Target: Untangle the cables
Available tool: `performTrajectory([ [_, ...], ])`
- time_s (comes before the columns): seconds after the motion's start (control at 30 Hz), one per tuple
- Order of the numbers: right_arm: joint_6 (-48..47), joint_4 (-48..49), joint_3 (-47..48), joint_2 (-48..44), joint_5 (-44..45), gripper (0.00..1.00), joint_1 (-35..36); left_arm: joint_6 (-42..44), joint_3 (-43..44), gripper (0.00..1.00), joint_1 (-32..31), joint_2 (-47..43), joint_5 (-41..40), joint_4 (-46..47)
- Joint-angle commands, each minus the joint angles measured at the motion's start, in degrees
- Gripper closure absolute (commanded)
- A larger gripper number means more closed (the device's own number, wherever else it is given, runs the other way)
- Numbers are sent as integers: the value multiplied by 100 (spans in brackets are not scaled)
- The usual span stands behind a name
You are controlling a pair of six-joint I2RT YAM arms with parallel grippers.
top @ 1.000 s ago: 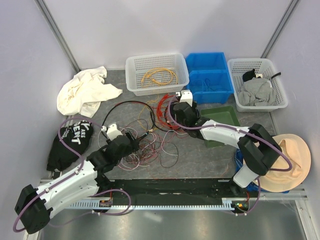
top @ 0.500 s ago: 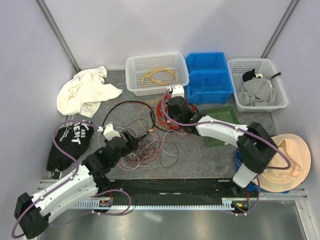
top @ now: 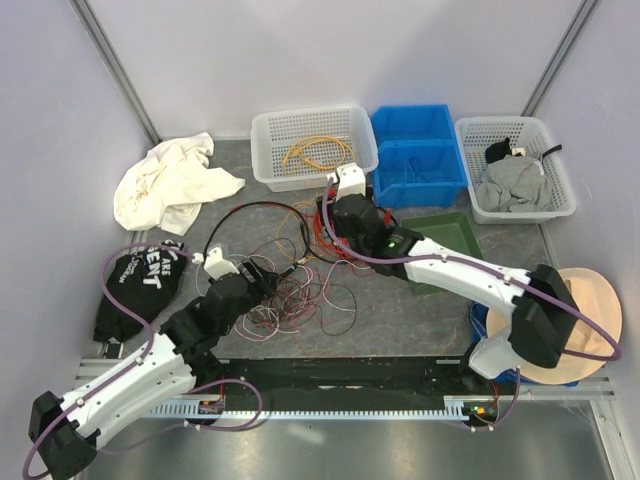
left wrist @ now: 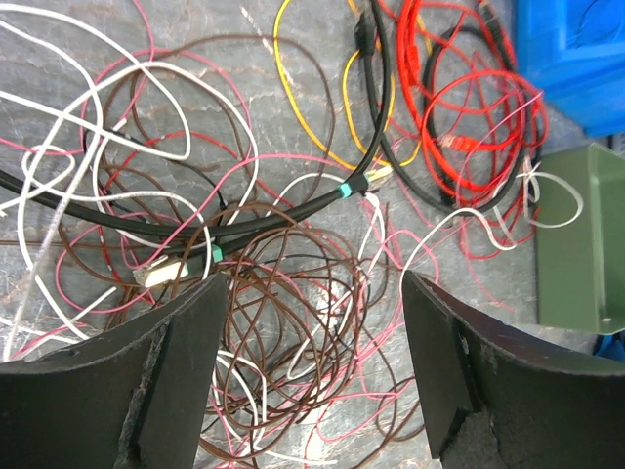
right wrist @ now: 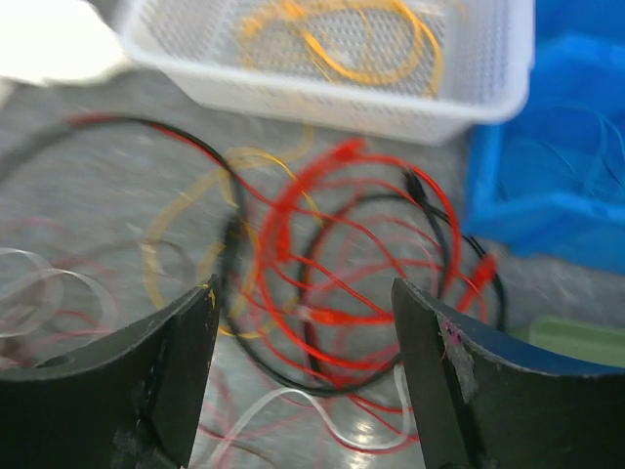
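The cables [top: 290, 275] lie tangled mid-table: brown, pink and white wires [left wrist: 283, 332], a black cable [left wrist: 293, 200], a yellow one [left wrist: 303, 127] and a red coil [top: 328, 228]. My left gripper [top: 262, 275] hovers over the brown and pink loops, and its wrist view shows it open [left wrist: 312, 293] with nothing between the fingers. Further back, my right gripper [top: 330, 208] hangs above the red coil [right wrist: 361, 264]; it is open [right wrist: 303, 293] and empty. An orange cable [top: 318, 152] lies in the white basket [top: 268, 170].
Along the back stand blue bins [top: 415, 150] and a second white basket [top: 545, 205] with grey cloth. A green tray [top: 440, 240] sits right of the red coil. A white cloth [top: 170, 185], a black garment [top: 140, 285] and a straw hat [top: 585, 320] lie at the sides.
My right arm has swung left and back, bringing its gripper over the red coil. The left arm has shifted only slightly over the tangle.
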Motion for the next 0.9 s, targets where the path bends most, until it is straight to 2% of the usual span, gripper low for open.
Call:
performTrajectory([
  [0.0,-91,-509,-280,513,906,22,-96,-248,-90,21,24,233,186,299],
  [0.2,76,-315,-307,1172,563,26,-421,-239,-125,20,24,189,239,342],
  [0.53,103,19,369,2368,616,27,-896,-415,-547,21,24,180,362,606],
  [0.6,59,237,423,2544,432,39,-1002,-441,-591,21,24,189,353,615],
  [0.63,50,282,423,2562,388,60,-1019,-450,-591,21,24,172,327,606],
  [0.7,102,570,231,2387,221,79,-976,-442,-582,21,24,137,257,589],
  [0.73,111,721,108,2238,81,92,-932,-441,-591,22,24,67,222,571],
  [0.8,68,958,-182,1694,27,100,-686,-468,-573,23,24,-47,91,519],
  [0.87,50,960,-271,1063,-78,100,-310,-468,-591,24,24,-241,-7,518],
])
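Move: The red cables are the right gripper's target: their middle lies about 7 cm ahead of it, 4 cm to its right and some 20 cm below. From them, the white basket stands about 18 cm farther out and 8 cm left, the blue bin some 17 cm farther out and 16 cm right, and the green bin roughly 22 cm right and 7 cm nearer. From the left gripper, the red cables lie about 14 cm ahead, 18 cm right and 7 cm down. Drop the open right gripper about 18 cm into the red cables, veering right and then forward some 6 cm each way, tipping the fingers down while the hand's left side dips. Shut the fingers on a red strand and a thin pink wire, and start raising them slightly. Meanwhile sink the left gripper about 4 cm, still open, over the brown and white tangle. ##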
